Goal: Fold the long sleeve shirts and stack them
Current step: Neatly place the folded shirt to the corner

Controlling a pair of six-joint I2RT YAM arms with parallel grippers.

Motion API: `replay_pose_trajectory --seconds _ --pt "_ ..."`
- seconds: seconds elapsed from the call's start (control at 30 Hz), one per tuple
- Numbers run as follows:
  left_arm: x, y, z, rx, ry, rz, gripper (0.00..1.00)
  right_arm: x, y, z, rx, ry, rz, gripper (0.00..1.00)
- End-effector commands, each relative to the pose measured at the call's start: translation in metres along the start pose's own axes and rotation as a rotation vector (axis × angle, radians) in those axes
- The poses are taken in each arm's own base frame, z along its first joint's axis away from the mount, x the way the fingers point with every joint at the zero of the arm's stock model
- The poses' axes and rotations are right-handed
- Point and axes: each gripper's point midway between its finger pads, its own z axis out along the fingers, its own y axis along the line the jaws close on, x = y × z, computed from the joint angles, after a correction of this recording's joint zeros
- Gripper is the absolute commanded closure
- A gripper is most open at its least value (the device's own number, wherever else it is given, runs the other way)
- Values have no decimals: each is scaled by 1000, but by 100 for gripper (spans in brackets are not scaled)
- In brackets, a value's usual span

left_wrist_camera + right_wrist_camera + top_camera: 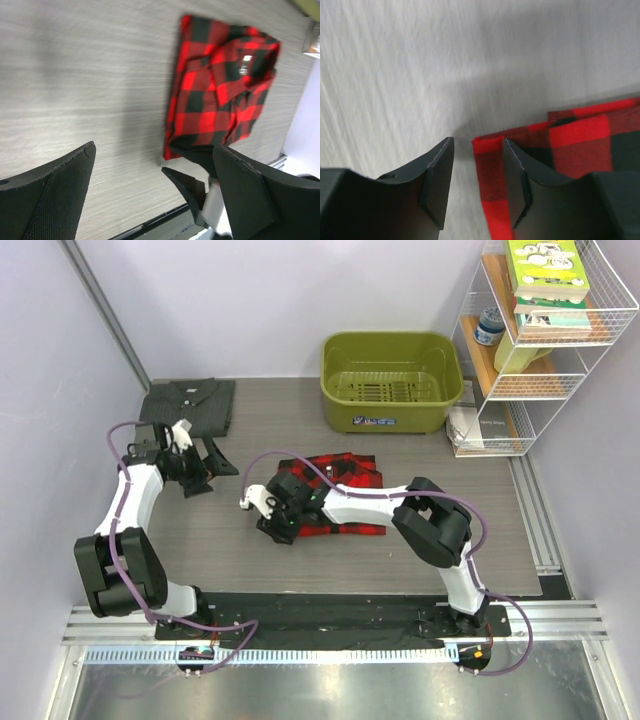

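Note:
The red-and-black plaid shirt [345, 488] lies folded at the table's middle, collar and white label up in the left wrist view [220, 85]. My right gripper [272, 523] is at its left edge. In the right wrist view [477, 170] the jaws stand partly open around the shirt's folded corner [492, 165]; the cloth rests against the right finger and a gap shows on the left. The dark grey shirt [187, 402] lies folded at the far left. My left gripper [205, 475] hovers just in front of it, open wide and empty [155, 175].
A green plastic basin [390, 380] stands at the back centre. A white wire shelf [545, 335] with books and a jar fills the back right, with papers [478, 428] at its foot. A metal rail [535, 510] runs along the right side.

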Motion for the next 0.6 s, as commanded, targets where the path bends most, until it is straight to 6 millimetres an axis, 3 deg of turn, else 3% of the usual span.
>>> replay_pose_trajectory --seconds 0.0,0.1,0.17,0.2,0.27,0.37,0.57 --pt "5 23 0 -89 -4 -51 0 -34 -20 7 108 -81 -71 51" --pt "14 29 6 -86 28 -104 0 -18 -19 14 108 -40 -89 60" --pt "19 26 12 -50 33 -143 0 -9 -17 15 106 -17 -86 73" --pt "22 26 14 -40 35 -154 2 -9 -16 13 108 -15 -85 86" --pt "26 24 20 5 41 -165 5 -15 -17 6 121 -27 -90 98" --pt "31 18 27 74 39 -164 3 -32 -21 -10 150 -64 -107 99" --pt "44 7 38 214 56 -225 0 -53 -7 -38 105 -129 -77 99"
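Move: The folded plaid shirt's near-left corner is right at the right fingertips: about 1 cm ahead of the hand point, 1 cm left and 1 cm below. The shirt's middle is roughly 10 cm ahead of this hand and 12 cm to its right; the dark folded shirt lies about 30 cm ahead and 20 cm left. From the left hand, the same corner is about 10 cm back, 15 cm to its right and 13 cm down. The plaid shirt's near-left corner is taken by the right hand, which slides about 2 cm forward and a little left, low over the table, shuts its half-open fingers on the edge there, then starts to rise slightly. Meanwhile the left hand, wide open, sinks about 6 cm and draws back some 3 cm, swinging right at the end towards the shirt's left side and tilting by about 15 degrees. ##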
